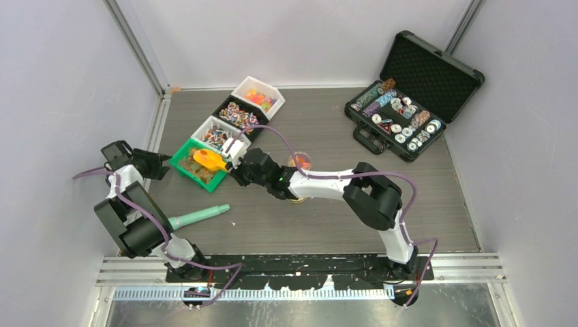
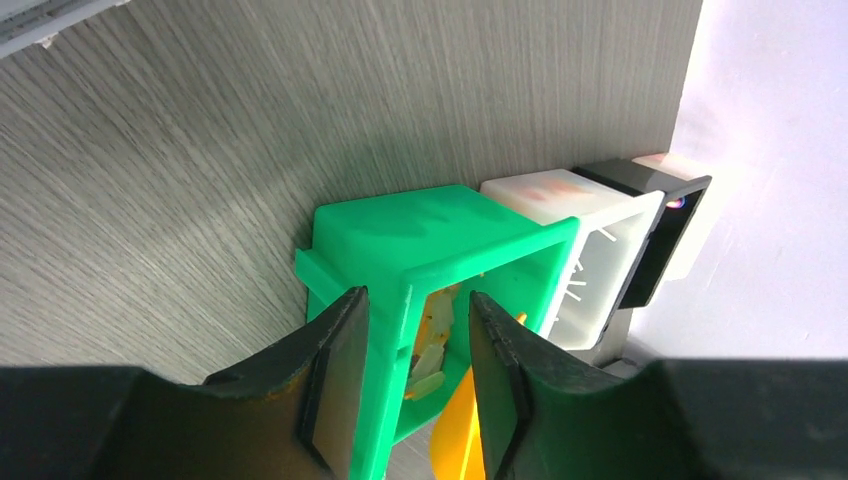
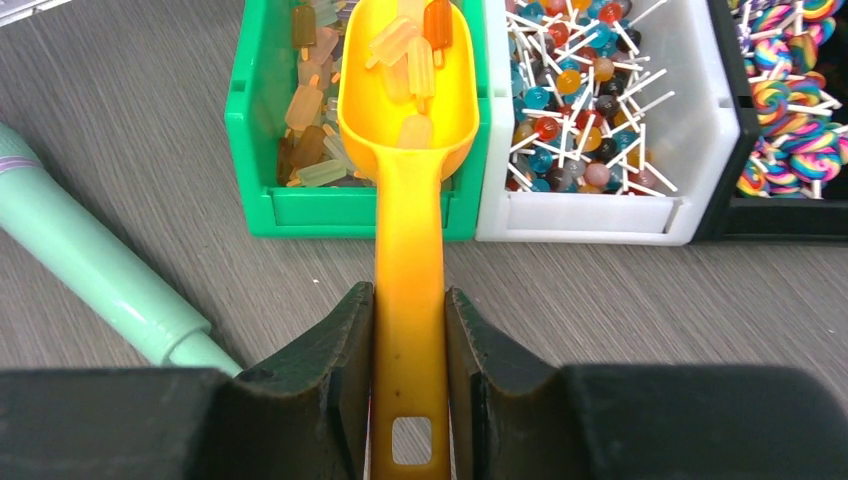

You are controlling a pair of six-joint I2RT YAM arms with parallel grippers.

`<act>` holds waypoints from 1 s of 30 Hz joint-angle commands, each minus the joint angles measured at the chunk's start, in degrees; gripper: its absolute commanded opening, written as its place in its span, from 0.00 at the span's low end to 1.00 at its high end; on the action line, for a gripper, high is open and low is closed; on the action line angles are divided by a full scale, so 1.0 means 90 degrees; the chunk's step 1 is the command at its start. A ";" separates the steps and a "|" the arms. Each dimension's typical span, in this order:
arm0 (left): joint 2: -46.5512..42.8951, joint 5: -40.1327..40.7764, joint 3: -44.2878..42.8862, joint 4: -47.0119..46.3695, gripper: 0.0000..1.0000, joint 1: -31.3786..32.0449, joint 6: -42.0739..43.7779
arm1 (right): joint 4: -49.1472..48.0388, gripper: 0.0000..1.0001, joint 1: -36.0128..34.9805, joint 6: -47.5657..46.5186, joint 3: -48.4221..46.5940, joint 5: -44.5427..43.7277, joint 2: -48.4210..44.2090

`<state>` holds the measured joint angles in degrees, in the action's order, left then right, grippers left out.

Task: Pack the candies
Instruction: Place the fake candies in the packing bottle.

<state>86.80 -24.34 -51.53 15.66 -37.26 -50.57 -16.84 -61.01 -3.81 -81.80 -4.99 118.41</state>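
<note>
Pale orange and golden-brown ice-lolly candies (image 3: 405,45) fill the bowl of an orange scoop (image 3: 408,150), which hangs over a green bin (image 3: 350,210) holding more of them. My right gripper (image 3: 408,300) is shut on the scoop's handle. From above, the scoop (image 1: 206,159) sits over the green bin (image 1: 178,158), with the right gripper (image 1: 235,163) just to its right. My left gripper (image 2: 415,300) is just left of the green bin (image 2: 420,225). Its jaws are open.
Next to the green bin a white bin (image 3: 600,215) of ball lollipops, a black bin (image 3: 790,60) of swirl lollipops and a far white bin (image 1: 257,95) stand in a row. A mint-green pen-shaped tool (image 1: 199,216) lies on the table. An open chip case (image 1: 409,102) stands back right. A small round cup (image 1: 300,162) sits behind the right arm.
</note>
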 commanded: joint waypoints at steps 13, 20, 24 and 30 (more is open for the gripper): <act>-0.0723 -0.0231 -0.0547 -0.0106 1.00 -0.0002 0.0138 | -0.1203 0.00 0.0251 -0.0094 0.1812 -0.0389 -0.2639; -0.0618 -0.1116 -0.0751 -0.0674 1.00 0.0077 0.0078 | -0.0881 0.00 0.0400 -0.0436 0.2835 -0.0869 -0.4326; -0.0658 -0.1296 -0.0827 -0.0784 1.00 0.0165 0.0127 | -0.0268 0.00 0.0425 -0.0656 0.3163 -0.1177 -0.5262; -0.0755 -0.1485 -0.1043 -0.0812 1.00 0.0349 0.0306 | 0.0912 0.00 0.0428 -0.0787 0.3592 -0.1678 -0.6550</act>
<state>82.19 -34.11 -57.45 10.90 -35.31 -49.89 -14.31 -57.21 -9.34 -51.31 -15.53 65.87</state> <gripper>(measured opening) 0.996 0.333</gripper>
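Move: The packing bottle I carry the loaded scoop to stands about 22 cm to my right hand's right, some 5 cm ahead and 8 cm below. The green bin is roughly 11 cm left of that hand and 5 cm ahead, the white lollipop bin about 5 cm left and 13 cm ahead, and the gold lid 21 cm right and 2 cm back. From my left hand the bottle lies around 42 cm right, nearly level fore-and-aft. Keeping my grip on the yellow scoop's handle, I swing my right hand about 20 cm to the right and 18 cm up, slowly at first and then faster, away from the green bin towards the bottle, tipping the scoop's bowl up and turning clockwise. My left hand rises some 9 cm from beside the green bin's outer corner, easing forward late, and spreads its fingers fully. ##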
